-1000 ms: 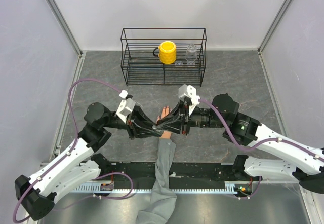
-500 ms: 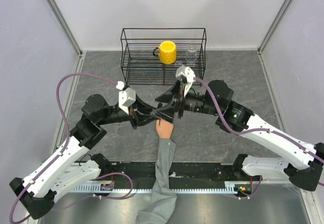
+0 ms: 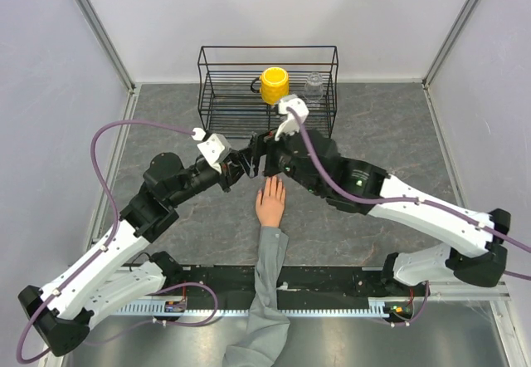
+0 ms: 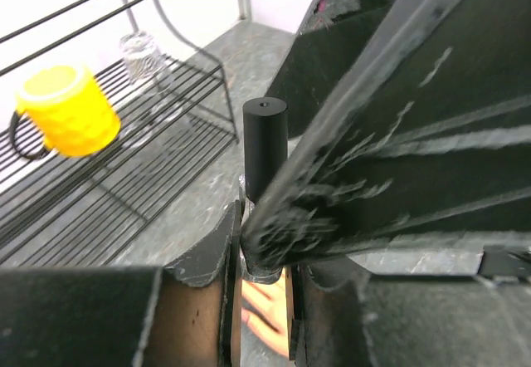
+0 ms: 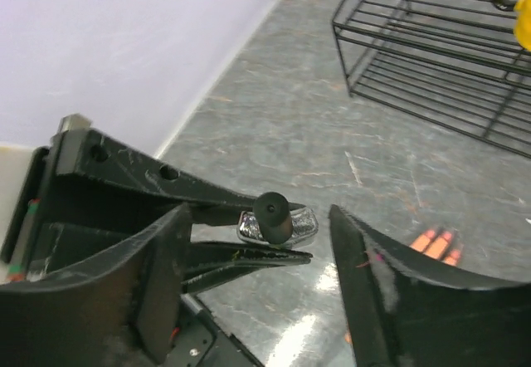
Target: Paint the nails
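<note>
The peach mannequin hand [image 3: 270, 203] lies palm down on the table, its grey sleeve [image 3: 270, 280] running toward the near edge. The nails [image 5: 433, 239] show as small orange fingertips in the right wrist view. Just beyond the fingers, my left gripper [image 3: 247, 168] is shut on a small glittery nail polish bottle [image 5: 280, 227] with a black cap [image 4: 265, 141]. The bottle stands upright between the left fingers [image 4: 203, 296], above the hand [image 4: 270, 317]. My right gripper [image 5: 261, 217] is open, its two fingers standing wide on either side of the cap without touching it.
A black wire rack [image 3: 267, 61] stands at the back, holding a yellow mug [image 3: 275, 85] and a clear glass [image 3: 314, 87]. Both arms meet close in front of the rack. Grey walls close in the left and right sides.
Both grippers have moved from over the mannequin hand toward the rack. The right gripper has opened wide and now sits over the bottle's cap. The left still holds the bottle.
</note>
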Action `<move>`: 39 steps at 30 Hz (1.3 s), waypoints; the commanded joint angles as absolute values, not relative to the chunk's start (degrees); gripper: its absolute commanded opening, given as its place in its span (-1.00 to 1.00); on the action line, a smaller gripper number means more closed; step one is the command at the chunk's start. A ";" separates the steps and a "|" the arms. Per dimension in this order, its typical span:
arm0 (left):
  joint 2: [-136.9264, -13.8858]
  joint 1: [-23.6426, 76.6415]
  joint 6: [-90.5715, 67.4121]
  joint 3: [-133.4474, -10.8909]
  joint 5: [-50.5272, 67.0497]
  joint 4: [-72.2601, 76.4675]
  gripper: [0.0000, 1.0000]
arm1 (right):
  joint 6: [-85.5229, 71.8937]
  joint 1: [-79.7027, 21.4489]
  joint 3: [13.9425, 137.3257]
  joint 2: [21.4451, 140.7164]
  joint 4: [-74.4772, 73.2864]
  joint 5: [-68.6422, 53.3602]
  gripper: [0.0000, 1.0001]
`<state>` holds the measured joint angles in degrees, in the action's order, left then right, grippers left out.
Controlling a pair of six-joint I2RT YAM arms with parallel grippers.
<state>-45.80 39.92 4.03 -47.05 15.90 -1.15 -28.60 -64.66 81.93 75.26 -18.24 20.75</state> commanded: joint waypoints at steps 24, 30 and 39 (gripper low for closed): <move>-48.86 40.17 -17.55 -43.51 79.15 30.12 -0.97 | -10.46 -59.78 65.50 67.15 -0.92 -23.50 -1.00; -49.40 40.17 -22.78 -41.48 81.04 38.52 -0.96 | -14.05 -56.34 64.78 70.13 6.41 -50.43 -1.00; -47.03 39.82 -5.46 -45.08 68.05 16.09 -0.97 | -15.20 -54.05 64.16 66.19 0.28 -32.21 -0.93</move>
<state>-48.36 37.95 -16.95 -40.84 73.52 19.53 -12.86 -54.78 64.90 66.78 0.89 -48.84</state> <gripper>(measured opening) 0.253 0.089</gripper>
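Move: Between the right hand's open fingers stands the black cap of the nail polish bottle, about 1 cm ahead, 1 cm to the left and 1 cm below the hand point. The left hand already holds the bottle itself, about 4 cm below the right hand point; from the left hand the cap is some 3 cm straight up. The mannequin hand lies about 11 cm ahead and 5 cm to the right of both hands, some 30 cm below the left one. Closing on the upright cap while sinking about 2 cm, the right fingers pinch it as the left keeps its hold on the bottle. Then both hands swing back together towards the robot, some 15 cm, the right wrist turning counter-clockwise and the left clockwise by about 60 degrees each, to twist the cap loose. ##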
